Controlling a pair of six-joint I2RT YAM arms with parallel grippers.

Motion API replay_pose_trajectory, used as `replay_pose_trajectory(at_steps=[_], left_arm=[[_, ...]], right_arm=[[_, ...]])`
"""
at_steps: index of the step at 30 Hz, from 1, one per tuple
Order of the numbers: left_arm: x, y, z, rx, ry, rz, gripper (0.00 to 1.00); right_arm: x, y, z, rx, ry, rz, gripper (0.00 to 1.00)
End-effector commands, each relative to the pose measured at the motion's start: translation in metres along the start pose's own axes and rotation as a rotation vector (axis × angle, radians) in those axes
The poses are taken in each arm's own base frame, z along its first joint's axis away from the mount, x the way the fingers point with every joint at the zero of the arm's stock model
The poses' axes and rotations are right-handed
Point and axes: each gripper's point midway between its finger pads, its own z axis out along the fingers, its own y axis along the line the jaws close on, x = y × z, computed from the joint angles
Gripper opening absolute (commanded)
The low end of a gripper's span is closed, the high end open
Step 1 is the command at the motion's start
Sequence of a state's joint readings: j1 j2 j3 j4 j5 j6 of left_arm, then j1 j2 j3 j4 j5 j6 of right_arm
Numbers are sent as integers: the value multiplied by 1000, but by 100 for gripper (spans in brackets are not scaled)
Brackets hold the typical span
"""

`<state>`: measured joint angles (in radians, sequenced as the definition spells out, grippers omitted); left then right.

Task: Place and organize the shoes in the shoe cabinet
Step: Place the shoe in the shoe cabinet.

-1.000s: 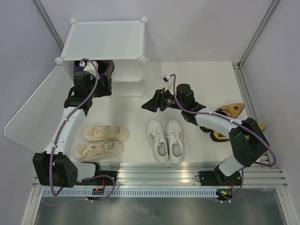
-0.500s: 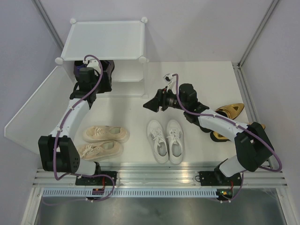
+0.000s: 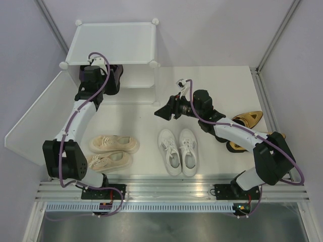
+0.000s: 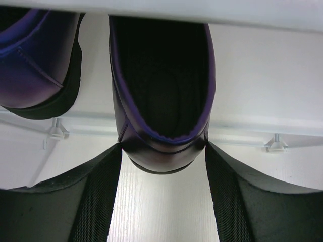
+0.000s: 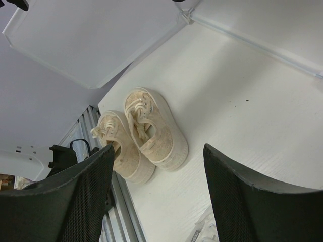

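The white shoe cabinet (image 3: 113, 43) stands at the back left, its door panel (image 3: 35, 116) swung open to the left. My left gripper (image 3: 107, 76) reaches into the upper opening, and its fingertips press both sides of one purple loafer's heel (image 4: 161, 91). The other purple loafer (image 4: 35, 65) lies just to its left. Over the middle of the table my right gripper (image 3: 162, 112) hangs open, holding nothing. Beige sneakers (image 3: 112, 151) lie at the front left and also show in the right wrist view (image 5: 151, 128). White sneakers (image 3: 177, 150) lie at the front centre.
The gold heels (image 3: 247, 121) lie at the right, partly under the right arm. The cabinet's top edge (image 4: 202, 10) runs just above the held loafer. The metal rail (image 3: 166, 189) with both arm bases lines the near edge.
My left arm has stretched farther towards the cabinet, and its jaws have narrowed onto the loafer's heel. The right gripper has barely shifted.
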<state>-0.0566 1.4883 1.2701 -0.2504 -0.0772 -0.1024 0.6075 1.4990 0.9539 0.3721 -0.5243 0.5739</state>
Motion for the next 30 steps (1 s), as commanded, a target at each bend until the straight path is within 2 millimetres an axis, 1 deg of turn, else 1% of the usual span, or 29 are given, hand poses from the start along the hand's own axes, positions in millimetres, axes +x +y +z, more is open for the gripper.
replay_pose_trajectory(at_steps=[1, 8, 10, 11, 12, 13, 14, 16, 19, 23, 26, 30], left_arm=[[-36, 7, 6, -27, -98, 31, 70], [-33, 7, 14, -14, -87, 33, 67], [-32, 7, 15, -12, -84, 32, 68], [-29, 7, 15, -11, -78, 33, 74], [-28, 7, 15, -11, -76, 30, 77], [-27, 6, 14, -6, -77, 11, 82], [-22, 5, 15, 3, -69, 3, 84], [-18, -1, 16, 31, -75, -24, 88], [-12, -1, 18, 29, -77, -46, 91], [-2, 3, 25, 12, -57, -62, 91], [0, 1, 28, 23, -62, -67, 91], [-2, 0, 33, 34, -87, -70, 92]], right_arm=[[-11, 6, -3, -17, -32, -46, 75], [-10, 4, -2, -12, -27, -49, 75], [-9, 3, -1, -10, -24, -46, 75], [-9, 3, -1, -11, -23, -47, 75], [-9, 3, -1, -9, -23, -46, 75], [-9, 2, -1, -9, -23, -47, 75], [-8, 2, 1, -9, -19, -44, 75], [-8, 1, 1, -9, -18, -45, 75], [-6, 0, 2, -8, -12, -40, 76], [-6, 0, 1, -9, -13, -44, 75], [-6, -1, 1, -5, -13, -46, 75], [-5, -2, 2, -3, -10, -44, 76]])
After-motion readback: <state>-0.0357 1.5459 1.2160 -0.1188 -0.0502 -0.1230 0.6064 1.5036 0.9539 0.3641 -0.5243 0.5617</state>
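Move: The left hand already has the purple shoe by its heel at the cabinet's upper opening. The shoe's middle lies about 11 cm ahead, straight in line and about level with the hand. The other purple shoe sits some 15 cm ahead and 11 cm left. Behind, the farther beige shoe lies about 20 cm back, 2 cm left and 20 cm below. From the right hand the held shoe lies roughly 25 cm ahead and 23 cm left, about level. Fingers still astride the heel of the purple shoe, the left hand eases forward about 1.5 cm, pushing it deeper into the cabinet beside its mate. The fingers then spread from their grip to nearly wide open, letting the heel go, and the hand sinks some 2 cm beside it, with hardly any turn of the wrist. ##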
